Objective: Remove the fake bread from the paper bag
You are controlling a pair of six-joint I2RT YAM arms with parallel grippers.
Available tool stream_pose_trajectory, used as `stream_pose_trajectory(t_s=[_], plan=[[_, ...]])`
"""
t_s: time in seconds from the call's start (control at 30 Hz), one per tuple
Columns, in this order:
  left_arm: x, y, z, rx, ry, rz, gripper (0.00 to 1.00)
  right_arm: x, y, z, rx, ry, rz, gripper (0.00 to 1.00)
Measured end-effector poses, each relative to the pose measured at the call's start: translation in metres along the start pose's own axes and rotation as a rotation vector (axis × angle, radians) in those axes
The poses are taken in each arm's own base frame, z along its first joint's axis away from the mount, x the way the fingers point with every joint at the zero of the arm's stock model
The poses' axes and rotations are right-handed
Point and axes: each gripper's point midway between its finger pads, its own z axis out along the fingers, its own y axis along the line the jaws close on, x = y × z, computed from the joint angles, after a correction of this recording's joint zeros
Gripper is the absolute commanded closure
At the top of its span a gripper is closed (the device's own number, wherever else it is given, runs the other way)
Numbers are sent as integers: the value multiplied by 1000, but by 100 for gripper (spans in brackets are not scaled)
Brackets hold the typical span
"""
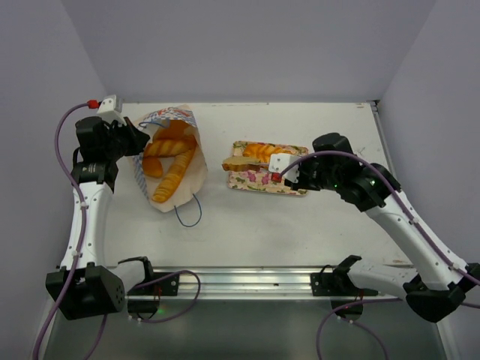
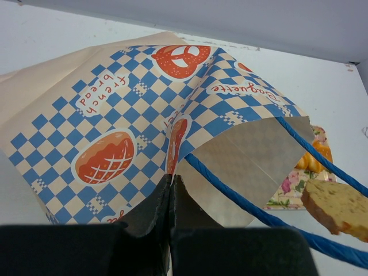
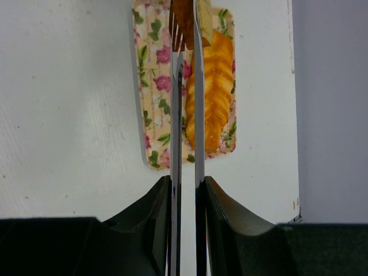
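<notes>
The paper bag lies on its side at the left with its mouth open, and several golden fake breads show inside it. My left gripper is shut on the bag's checkered rim. My right gripper is shut on a pair of thin metal tongs. The tongs pinch a brown bread slice, which hangs over the left end of the floral tray. A braided orange loaf lies on that tray. The slice also shows in the left wrist view.
The bag's blue cord handle loops onto the table toward the near edge. Another cord crosses the bag's mouth. Grey walls close in the table on the left, right and far sides. A metal rail runs along the near edge.
</notes>
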Motion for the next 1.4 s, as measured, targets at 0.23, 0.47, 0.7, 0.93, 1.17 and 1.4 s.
stream_pose_trajectory(t_s=[0.23,0.47,0.7,0.93,1.17,1.4], plan=[[0,0,0,1,-1,0,100,28,7,58,-31,95,-59,96],[0,-1,-1,2,-3,1,100,38,0,99,1,124,-127,96],[2,-2,-2,10,1,0,100,42,-7,116,35,129,-204,96],[4,-3,-3,13,2,0,100,52,-4,127,31,154,-298,94],[7,-2,-2,17,8,-2,100,81,19,137,-36,220,-377,89],[8,-3,-3,20,7,-1,100,95,28,141,-58,250,-413,67]])
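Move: Ahead of the right hand, which still holds the bread slice in the tongs (slice about 13 cm forward, 13 left, 15 below), lies the flowered tray, its middle some 22 cm forward, 5 left and 28 below. The tray's bare near-left part is about 18 forward and 13 left; the braided loaf lies on the far side, about 27 forward and 5 left. From the left hand, the tray is about 11 cm forward and 38 right, 27 below. Lowering the tong-held slice onto the bare near-left part of the tray, the right hand sinks about 16 cm while reaching some 7 cm forward, the last third of the descent almost straight down. The wrist rolls about 25 degrees, its left side dropping so the tongs point more steeply down; the fingers keep their grip on the tongs. ##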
